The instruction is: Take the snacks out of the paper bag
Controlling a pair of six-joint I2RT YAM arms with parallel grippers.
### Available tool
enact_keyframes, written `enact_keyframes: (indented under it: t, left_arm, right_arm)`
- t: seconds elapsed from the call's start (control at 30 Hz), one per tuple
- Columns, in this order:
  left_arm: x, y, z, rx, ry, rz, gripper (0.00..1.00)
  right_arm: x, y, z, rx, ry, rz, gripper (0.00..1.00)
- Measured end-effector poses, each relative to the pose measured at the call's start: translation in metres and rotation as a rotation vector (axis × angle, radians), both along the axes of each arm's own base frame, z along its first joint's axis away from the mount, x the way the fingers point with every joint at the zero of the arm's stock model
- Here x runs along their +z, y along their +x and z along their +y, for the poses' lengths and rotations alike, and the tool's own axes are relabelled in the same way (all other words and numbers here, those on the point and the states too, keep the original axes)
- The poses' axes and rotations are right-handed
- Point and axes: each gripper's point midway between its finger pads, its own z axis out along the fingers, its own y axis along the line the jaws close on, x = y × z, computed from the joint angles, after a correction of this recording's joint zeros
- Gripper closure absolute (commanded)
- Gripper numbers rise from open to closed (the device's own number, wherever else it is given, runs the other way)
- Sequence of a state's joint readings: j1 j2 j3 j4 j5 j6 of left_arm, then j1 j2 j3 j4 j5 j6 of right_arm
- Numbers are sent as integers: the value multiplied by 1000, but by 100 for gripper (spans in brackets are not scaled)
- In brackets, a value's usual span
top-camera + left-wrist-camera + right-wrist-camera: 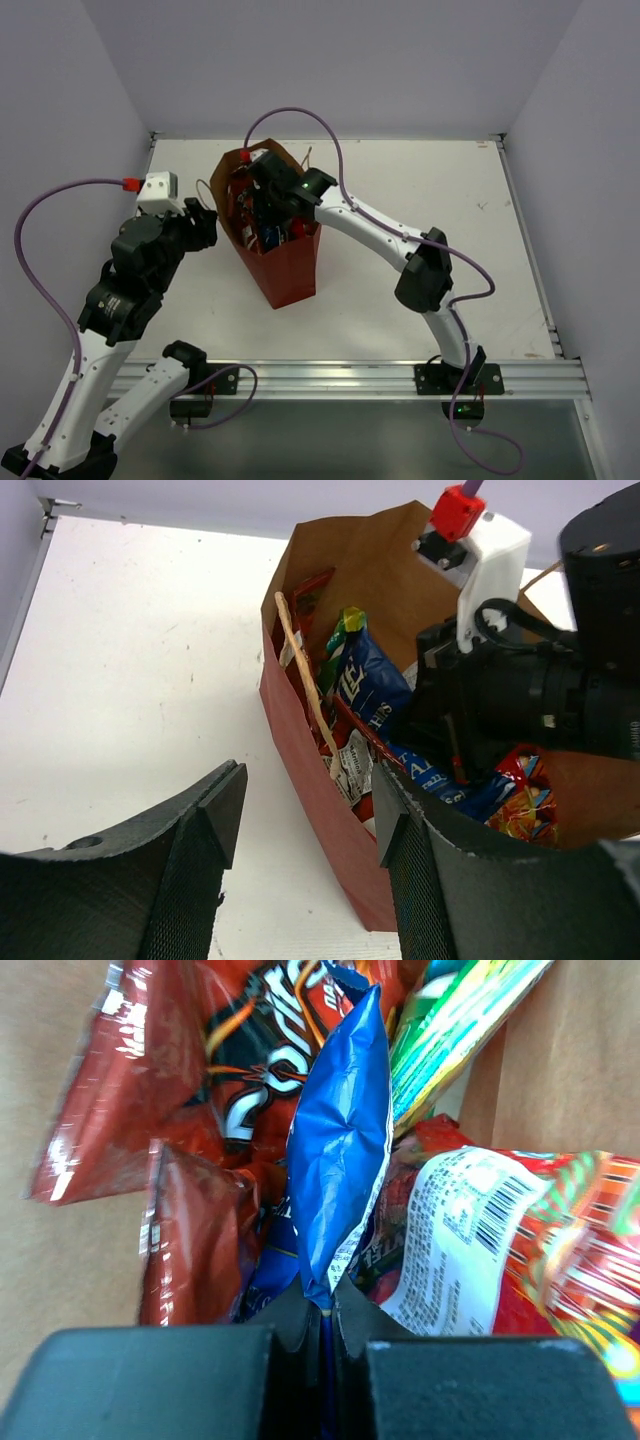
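Observation:
The red paper bag (290, 270) stands mid-table, its brown inside (370, 570) showing. My right gripper (322, 1312) is down inside the bag's mouth, shut on the blue packet (340, 1130). Around it lie red-and-silver chip bags (190, 1090), a green-yellow packet (460, 1020) and a red multicolour packet (560, 1250). In the left wrist view the blue packet (365, 685) and the other packets show in the bag. My left gripper (310, 820) is open, held in the air beside the bag. It shows left of the bag in the top view (205, 228).
The white table (420, 200) is walled at the back and sides. A cord handle (300, 670) hangs over the bag's left rim. The right arm's camera mount (480, 560) and purple cable (320, 130) rise above the bag.

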State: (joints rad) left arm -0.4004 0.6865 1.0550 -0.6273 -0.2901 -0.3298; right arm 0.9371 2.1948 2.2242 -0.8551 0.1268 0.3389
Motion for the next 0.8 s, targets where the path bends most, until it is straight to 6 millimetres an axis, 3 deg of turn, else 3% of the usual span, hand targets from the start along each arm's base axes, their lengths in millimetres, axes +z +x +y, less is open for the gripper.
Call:
enact_keyframes:
  t: [0.1,0.23,0.37,0.4,0.43,0.57,0.67,0.73,0.8]
  left_arm:
    - [-1,0,1,2,1,3,40]
    - [-1,-1,1,2,2,4,40]
    - [-1,-1,1,2,2,6,40]
    - [-1,-1,1,2,1,6,40]
    - [-1,-1,1,2,1,6,40]
    - [-1,-1,1,4,-1,6,40]
    - [-1,-1,1,6,-7,7,40]
    - [-1,-1,0,6,-10,7,40]
    - [-1,-1,0,7,-15,7,39]
  right_arm:
    - [17,-1,-1,16,23,-25,100]
    - [70,-5,-6,43,103,-104,100]
    - [167,-13,-16,70,272,-263,100]
    - [205,-18,-24,80,339,-329,100]
    - [222,-22,-28,83,367,-359,100]
    - [324,-46,-73,71,532,-565,100]
    - [379,-55,-118,-2,611,-697,100]
    - [402,-49,-156,-96,635,-768,100]
    - [403,-34,-197,-211,620,-800,100]
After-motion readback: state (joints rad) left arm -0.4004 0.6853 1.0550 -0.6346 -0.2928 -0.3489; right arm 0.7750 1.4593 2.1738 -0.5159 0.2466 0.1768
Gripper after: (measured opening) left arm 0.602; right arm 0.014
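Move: The right gripper, already shut on the blue chip bag, is down in the paper bag, whose middle is about 1 cm back, 1 cm right and 3 cm lower. The clear table lies level with it, some 30 cm right and 18 cm below. The red barcode bag is about 5 cm right and 1 cm back, the green pack 3 cm ahead and 1 cm left, each 3-4 cm lower. From the left gripper the clear table is roughly 10 cm ahead, 43 cm right and 32 cm below. Keep the right fingers pinched on the blue chip bag and draw it fast, nearly straight up out of the paper bag, about 40 cm, easing a little back. Late in the rise swing right some 20 cm, away from the paper bag and out above the clear table. Tip the fingers up by some 60 degrees until they point forward-left, slightly above level. ##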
